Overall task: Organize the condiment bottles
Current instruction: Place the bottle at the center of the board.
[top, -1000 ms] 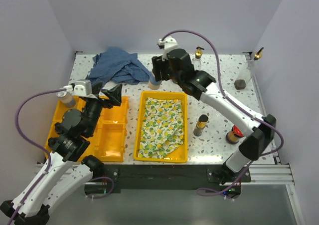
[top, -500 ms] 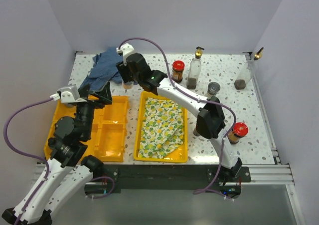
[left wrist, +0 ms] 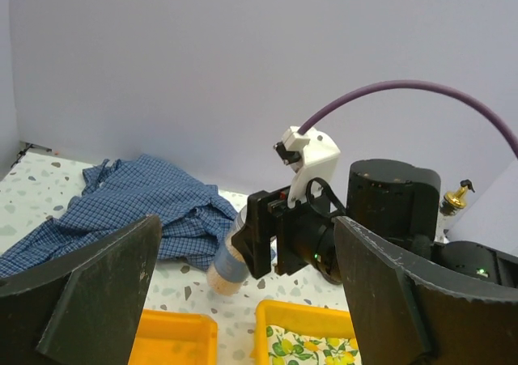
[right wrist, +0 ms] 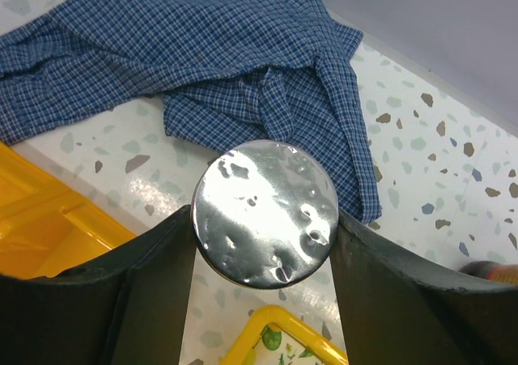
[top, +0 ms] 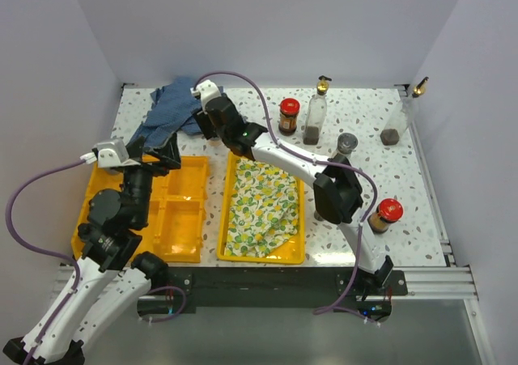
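Observation:
My right gripper (right wrist: 265, 227) is shut on a spice shaker with a shiny grey cap (right wrist: 265, 214). It hangs tilted above the table between the blue cloth and the yellow trays. The left wrist view shows the shaker's body (left wrist: 229, 256) under the right gripper (top: 209, 124). My left gripper (left wrist: 243, 300) is open and empty over the divided tray, facing the shaker from a short way off. On the table stand a red-lidded jar (top: 289, 116), a clear bottle with a gold pourer (top: 316, 114), a grey-capped shaker (top: 346, 145), another pourer bottle (top: 401, 122) and a red-lidded bottle (top: 384, 214).
A divided yellow tray (top: 180, 219) sits front left. Beside it a second yellow tray (top: 232, 188) holds a lemon-print cloth (top: 261, 205). A crumpled blue checked cloth (top: 171, 110) lies back left. The right arm stretches across the table's middle.
The right arm has swung left from the table's back centre, carrying the shaker to the blue cloth's edge. The left gripper has drawn back a little to the left.

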Available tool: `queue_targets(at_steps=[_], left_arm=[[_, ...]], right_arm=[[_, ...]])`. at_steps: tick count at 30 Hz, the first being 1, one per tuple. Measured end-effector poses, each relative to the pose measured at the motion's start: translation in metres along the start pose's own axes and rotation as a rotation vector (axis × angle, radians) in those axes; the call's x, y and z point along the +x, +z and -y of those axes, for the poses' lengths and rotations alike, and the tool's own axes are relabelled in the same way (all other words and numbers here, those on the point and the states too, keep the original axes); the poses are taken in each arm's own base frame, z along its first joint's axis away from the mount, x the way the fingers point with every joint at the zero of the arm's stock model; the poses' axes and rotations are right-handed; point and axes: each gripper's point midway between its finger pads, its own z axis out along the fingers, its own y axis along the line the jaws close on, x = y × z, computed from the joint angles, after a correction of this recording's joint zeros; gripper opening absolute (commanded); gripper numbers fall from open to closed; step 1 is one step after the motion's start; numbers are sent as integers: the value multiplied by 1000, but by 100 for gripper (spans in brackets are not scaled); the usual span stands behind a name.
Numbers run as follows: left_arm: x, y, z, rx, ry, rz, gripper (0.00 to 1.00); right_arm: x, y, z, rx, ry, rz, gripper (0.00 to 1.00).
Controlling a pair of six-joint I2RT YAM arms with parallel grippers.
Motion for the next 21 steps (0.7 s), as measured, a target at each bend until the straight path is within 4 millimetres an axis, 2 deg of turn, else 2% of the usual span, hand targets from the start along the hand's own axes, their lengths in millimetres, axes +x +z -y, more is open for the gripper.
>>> queue_targets(at_steps=[5, 10, 12, 13, 16, 20, 21], left_arm=[[0, 0, -1, -5, 0, 0, 93], [0, 0, -1, -7, 1, 1, 93], [0, 0, -1, -7, 1, 0, 93], [1, 1, -1, -8, 2, -1, 93], [3, 2, -1, -9, 5, -8, 93], [7, 4, -1, -12, 12, -19, 93], [8, 4, -1, -13, 13, -20, 93]], right_arm=[[30, 6, -2, 4, -13, -50, 37], [56, 11, -5, 7, -12, -93, 53], [56, 12, -5, 12, -4, -85, 59], [56, 12, -5, 13, 0, -81, 73], [55, 13, -4, 20, 18, -71, 87], [57, 12, -5, 22, 51, -74, 99], [57, 10, -5, 22, 60, -75, 99]])
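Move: The right hand, already holding the blue-labelled bottle, is bound for the free patch of board about 14 cm below and 1 cm to its right. From the hand, the blue cloth is centred about 10 cm ahead and 8 cm left, the empty tray 17 cm back and 15 cm left, the lemon-cloth tray 16 cm back and 14 cm right. That patch lies some 20 cm ahead, 9 cm right and 31 cm below the left hand. The right hand lowers the held bottle about 5.5 cm onto the free board patch, then opens to release it. ##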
